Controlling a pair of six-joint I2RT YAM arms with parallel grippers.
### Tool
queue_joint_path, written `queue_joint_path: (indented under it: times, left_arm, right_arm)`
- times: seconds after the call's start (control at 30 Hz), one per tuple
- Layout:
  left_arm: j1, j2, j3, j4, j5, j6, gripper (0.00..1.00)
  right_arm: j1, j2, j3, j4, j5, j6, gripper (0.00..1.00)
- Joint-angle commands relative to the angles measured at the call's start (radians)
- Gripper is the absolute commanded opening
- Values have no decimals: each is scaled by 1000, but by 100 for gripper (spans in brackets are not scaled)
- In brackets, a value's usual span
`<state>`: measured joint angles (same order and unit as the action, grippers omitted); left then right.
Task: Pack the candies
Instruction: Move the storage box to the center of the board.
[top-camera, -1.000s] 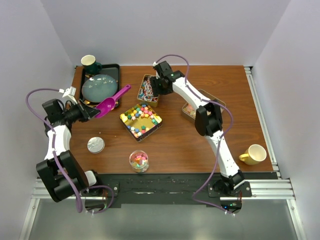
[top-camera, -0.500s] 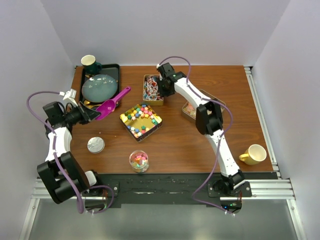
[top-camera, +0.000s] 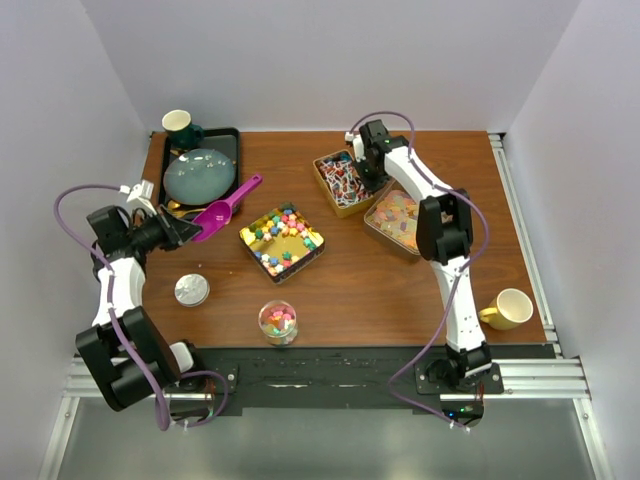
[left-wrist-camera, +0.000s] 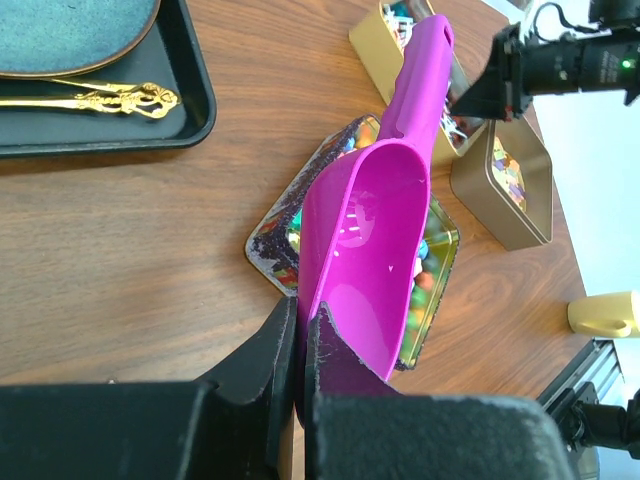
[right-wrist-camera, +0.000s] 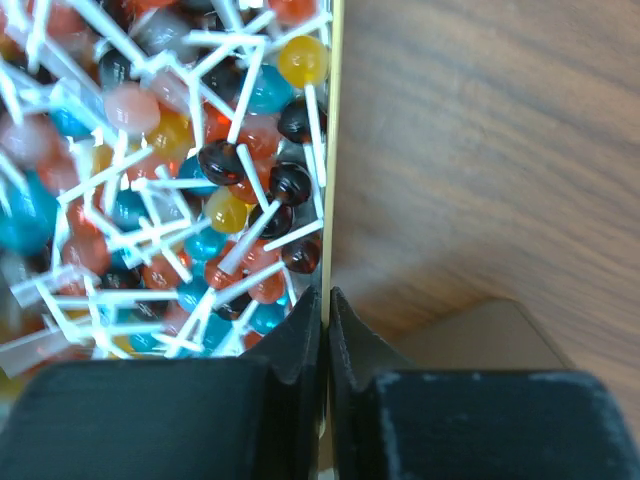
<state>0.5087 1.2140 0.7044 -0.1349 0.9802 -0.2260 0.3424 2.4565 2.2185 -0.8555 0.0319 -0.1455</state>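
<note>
My right gripper (top-camera: 370, 180) (right-wrist-camera: 326, 300) is shut on the thin gold wall (right-wrist-camera: 335, 150) of a tin (top-camera: 343, 183) full of red, blue and yellow candies on white sticks (right-wrist-camera: 200, 180). A square gold tin (top-camera: 282, 243) of bright multicolour candies (left-wrist-camera: 428, 262) lies mid-table. A third tin (top-camera: 400, 220) holds orange-yellow candies. A small clear jar (top-camera: 277, 322) at the front has a few multicolour candies inside. My left gripper (top-camera: 188, 232) (left-wrist-camera: 300, 330) is shut on the bowl end of an empty purple scoop (top-camera: 222, 208) (left-wrist-camera: 370, 240), held left of the square tin.
A black tray (top-camera: 232, 140) at the back left carries a blue plate (top-camera: 200, 173) and gold cutlery (left-wrist-camera: 100, 98). A green cup (top-camera: 180, 125) stands behind it. A round metal lid (top-camera: 191, 290) lies front left. A yellow mug (top-camera: 510, 308) sits front right.
My right gripper has shut on the stick-candy tin's wall and dragged the tin to the right, up beside the orange-yellow candy tin. The left arm and scoop have barely moved.
</note>
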Motion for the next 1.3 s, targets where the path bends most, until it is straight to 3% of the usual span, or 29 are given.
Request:
queue_joint_path:
  times: [0.0,0.2,0.5,0.73,0.97,1.27]
  left_arm:
    - [8,-37,-22,57,26,-21,0]
    - [7,-42,-42,83,26,-29,0]
    - [8,-33,-45,95,26,-32,0]
    - [8,-27,-45,101,28,-36,0]
    - [7,-25,-54,118,26,-45,0]
    - [8,-25,-54,151,31,-59,0]
  right_arm:
    - [20,-165,-114,-40,-75,-303,0]
    - [18,-278,-307,-34,-99,-580,0]
    - [6,-336,-442,-119,-55,-810,0]
    - [-10,-456,-664,-31,-7,-1000,0]
    - [0,-510,-701,-25,-29,-1016,0]
    - [130,-493,-669,-62,-56,-861,0]
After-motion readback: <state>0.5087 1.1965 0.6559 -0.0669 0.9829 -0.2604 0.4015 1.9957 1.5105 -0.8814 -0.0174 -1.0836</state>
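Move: The right fingers already pinch the right wall of the lollipop storage box, its middle about 9 cm to their left and 1 cm farther out. The bare wood just right of the board's middle, where it is headed, lies some 18 cm back and 5 cm left. The gummy box sits about 8 cm right and 9 cm back, the star-candy box roughly 28 cm left and 17 cm back. From the left hand, that bare spot is some 46 cm right and 1 cm ahead. Keeping its pinch on the box wall, the right hand drags the lollipop box back towards its base, about 14 cm, nearly level and past the gummy box, onto the bare wood. Drifting up to 7 cm right on the way, it turns some 55 degrees counter-clockwise, then eases about 2 cm back left. ##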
